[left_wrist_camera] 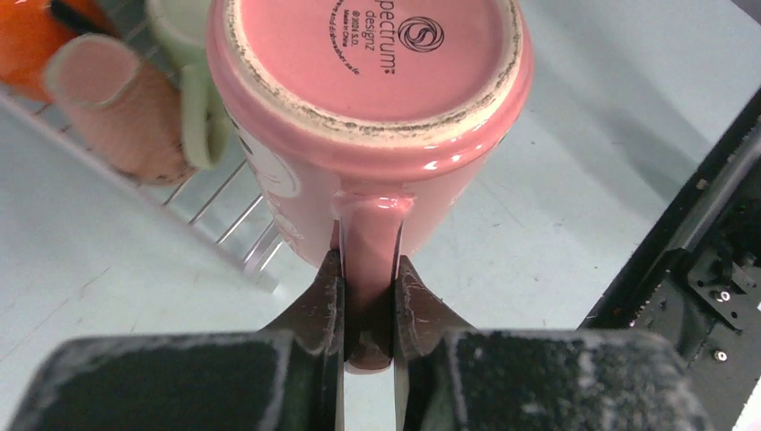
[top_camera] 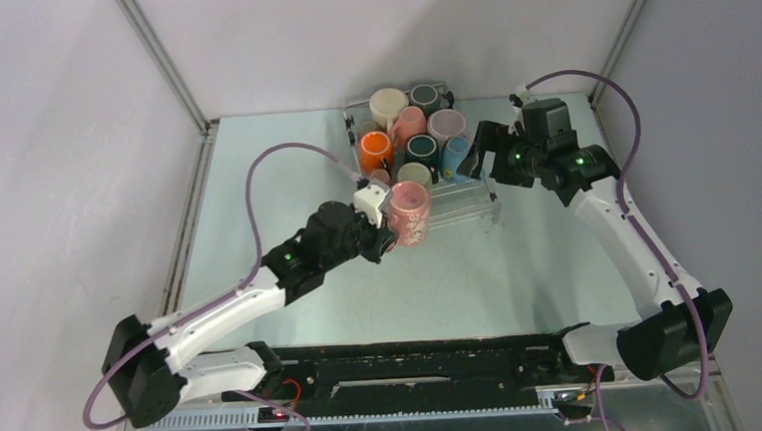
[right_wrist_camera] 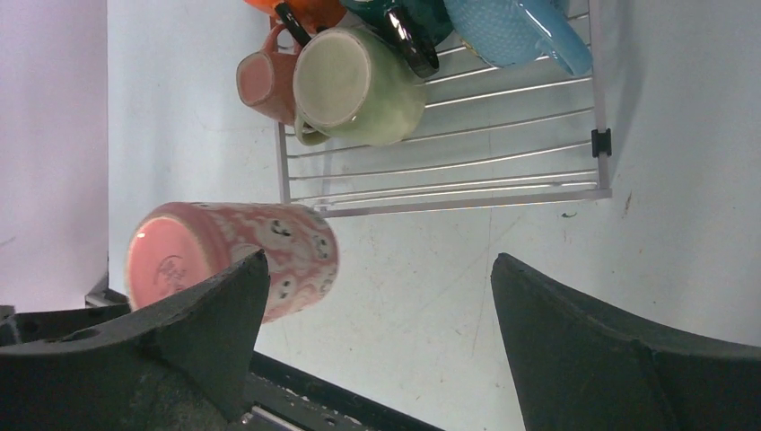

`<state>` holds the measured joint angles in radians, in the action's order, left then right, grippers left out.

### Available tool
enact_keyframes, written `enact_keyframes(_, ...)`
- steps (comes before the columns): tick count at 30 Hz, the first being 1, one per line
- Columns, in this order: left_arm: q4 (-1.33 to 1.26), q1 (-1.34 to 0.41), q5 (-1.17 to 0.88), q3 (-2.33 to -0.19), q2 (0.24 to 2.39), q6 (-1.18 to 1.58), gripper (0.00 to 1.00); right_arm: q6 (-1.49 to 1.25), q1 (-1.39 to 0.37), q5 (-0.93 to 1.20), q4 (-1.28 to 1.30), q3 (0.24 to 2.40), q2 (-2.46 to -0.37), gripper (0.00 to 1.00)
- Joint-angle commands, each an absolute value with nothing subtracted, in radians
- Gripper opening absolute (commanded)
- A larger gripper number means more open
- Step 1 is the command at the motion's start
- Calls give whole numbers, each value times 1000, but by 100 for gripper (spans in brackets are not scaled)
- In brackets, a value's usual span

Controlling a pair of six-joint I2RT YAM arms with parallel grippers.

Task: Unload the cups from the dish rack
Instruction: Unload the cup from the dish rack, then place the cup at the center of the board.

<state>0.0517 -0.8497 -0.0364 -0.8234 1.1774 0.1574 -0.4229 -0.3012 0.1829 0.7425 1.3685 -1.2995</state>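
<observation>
My left gripper (left_wrist_camera: 368,269) is shut on the handle of a pink patterned cup (left_wrist_camera: 368,99), which hangs upside down, tilted, with its base towards the wrist camera. In the top view this cup (top_camera: 409,214) is at the dish rack's (top_camera: 461,203) near left corner, above the table. Several cups stand in the rack's far half: cream (top_camera: 387,103), orange (top_camera: 375,148), teal (top_camera: 421,150), blue (top_camera: 456,153), pale green (top_camera: 413,174). My right gripper (top_camera: 480,154) hovers open by the blue cup at the rack's right side. Nothing sits between its fingers (right_wrist_camera: 379,259).
A black rail (top_camera: 416,358) runs along the table's near edge between the arm bases. Metal frame posts (top_camera: 163,64) stand at the back corners. The rack's near wire ribs (right_wrist_camera: 467,171) are bare.
</observation>
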Motion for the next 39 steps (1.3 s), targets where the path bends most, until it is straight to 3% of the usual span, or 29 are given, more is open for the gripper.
enact_keyframes(1, 16, -815, 101, -787, 1016, 187, 0, -442, -293, 181, 692, 1367, -1278, 100)
enact_keyframes(10, 127, -549, 240, -709, 841, 253, 0, -437, -297, 186, 689, 1367, -1290, 100)
enact_keyframes(19, -53, -320, 257, -755, 993, 311, 0, -431, -309, 181, 690, 1345, -1278, 100)
enact_keyframes(27, -16, -296, 134, -885, 1084, 387, 0, -452, -343, 204, 652, 1337, -1269, 100)
enact_keyframes(39, 6, -295, -257, -944, 997, 812, 0, -630, -501, 250, 409, 1331, -1301, 100)
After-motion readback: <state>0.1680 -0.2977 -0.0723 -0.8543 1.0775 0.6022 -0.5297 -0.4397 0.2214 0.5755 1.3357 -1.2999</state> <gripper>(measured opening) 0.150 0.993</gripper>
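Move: The left hand, holding the pink mug by its handle, has bare table left of the rack about 20 cm to its left, 10 ahead and 17 below; the small pink cup is 16 cm ahead, 2 left, the green cup 16 ahead, 5 right, both 10 lower. From the open right hand the green cup lies some 6 cm ahead, 17 left, the blue cup 11 ahead, 7 left, both 17 lower. Left hand swings the mug 20 cm left and forward, then back rightward, rising, tilting; open right hand edges left. ##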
